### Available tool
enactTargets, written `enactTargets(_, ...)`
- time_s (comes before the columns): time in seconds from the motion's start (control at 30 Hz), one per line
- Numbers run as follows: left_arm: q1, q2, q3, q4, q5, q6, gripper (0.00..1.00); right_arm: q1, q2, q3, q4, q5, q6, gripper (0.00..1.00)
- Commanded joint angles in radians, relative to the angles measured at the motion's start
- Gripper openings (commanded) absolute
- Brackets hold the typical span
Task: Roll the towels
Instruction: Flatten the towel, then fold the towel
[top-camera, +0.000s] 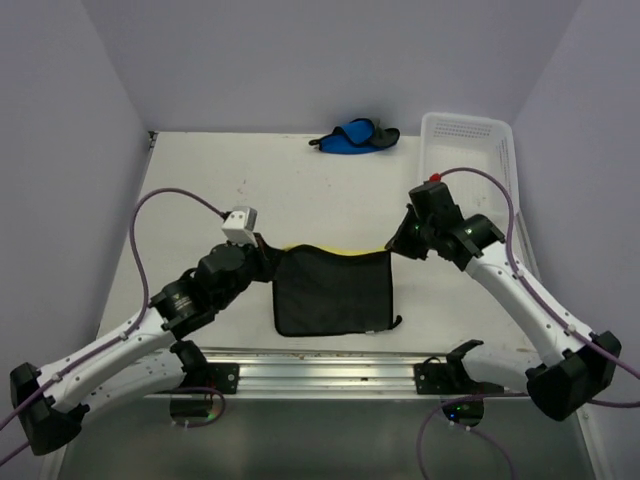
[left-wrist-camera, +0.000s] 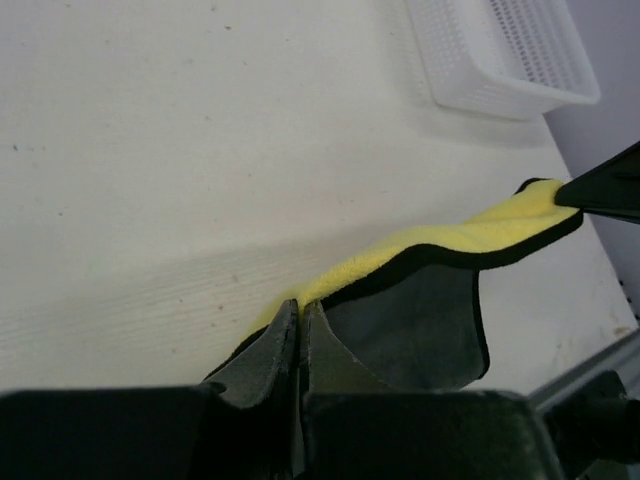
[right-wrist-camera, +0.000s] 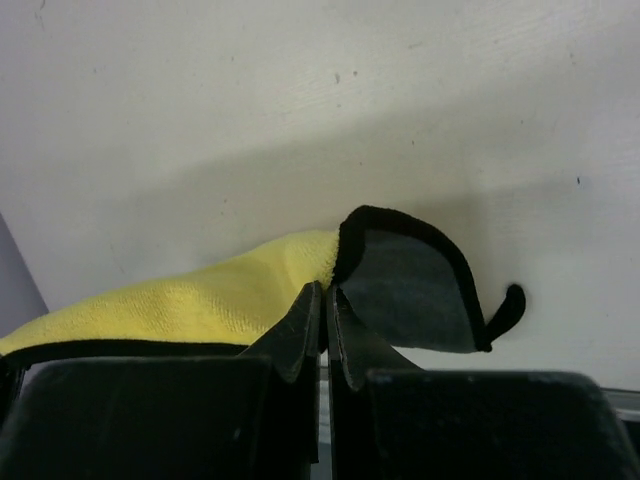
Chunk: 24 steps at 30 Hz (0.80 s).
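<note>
The yellow towel (top-camera: 332, 290) is stretched between both grippers near the table's front, its grey back and dark edging facing the top view, with a thin yellow strip along its upper edge. My left gripper (top-camera: 268, 250) is shut on its left top corner, seen close up as the left gripper (left-wrist-camera: 300, 305) pinching the yellow towel (left-wrist-camera: 450, 235). My right gripper (top-camera: 393, 243) is shut on the right top corner. In the right wrist view the right gripper (right-wrist-camera: 326, 290) pinches the yellow towel (right-wrist-camera: 200, 300) away from its corner loop (right-wrist-camera: 505, 305). The blue towel (top-camera: 352, 136) lies crumpled at the table's far edge.
A white perforated basket (top-camera: 470, 125) stands at the back right corner, also seen as the basket (left-wrist-camera: 500, 60) in the left wrist view. A metal rail (top-camera: 320, 372) runs along the near edge. Grey walls close in the table on three sides.
</note>
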Motion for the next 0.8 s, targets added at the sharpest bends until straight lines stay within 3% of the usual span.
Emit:
enactTargets(0.0, 0.012, 0.118, 0.087, 0.127, -0.198, 0.107, 0.0, -0.026, 0.099, 0.098, 0.147, 0.087, -0.064, 0.0)
enactTargets(0.17, 0.058, 0.351, 0.149, 0.205, -0.235, 0.185, 0.0, -0.078, 0.277, 0.173, 0.198, 0.034, -0.116, 0.0)
enactTargets(0.23, 0.104, 0.402, 0.138, 0.252, -0.167, 0.201, 0.0, -0.113, 0.347, 0.161, 0.26, -0.002, -0.123, 0.0)
enactTargets(0.43, 0.244, 0.468, 0.074, 0.406, 0.022, 0.265, 0.0, -0.138, 0.464, 0.136, 0.332, -0.043, -0.178, 0.0)
enactTargets(0.6, 0.256, 0.5, 0.069, 0.365, 0.078, 0.3, 0.0, -0.138, 0.464, 0.075, 0.369, -0.091, -0.189, 0.0)
enactTargets(0.77, 0.256, 0.46, -0.026, 0.378, 0.196, 0.219, 0.0, -0.138, 0.444, 0.015, 0.373, -0.095, -0.199, 0.0)
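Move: I already hold the yellow towel's far edge, one corner in each hand. Its hanging, trailing middle lies about 6 cm back, 14 cm to my left hand's right and 12 cm below that hand. From my right hand it is some 7 cm back, 14 cm left and 12 cm down. The blue towel bundle lies roughly 38 cm ahead of my right hand and 8 cm left. The white basket is about 27 cm ahead and 24 cm to the right, both some 17 cm lower. With both grips kept shut, I sweep the held edge forward over the bare table by about 12 cm, then let it sink, my right hand ending 10 cm lower and my left 7 to 8. At the very end both hands ease back a centimetre or so, still sinking. My left wrist rolls some 15 degrees, left side rising; the spacing between my hands stays nearly the same. ##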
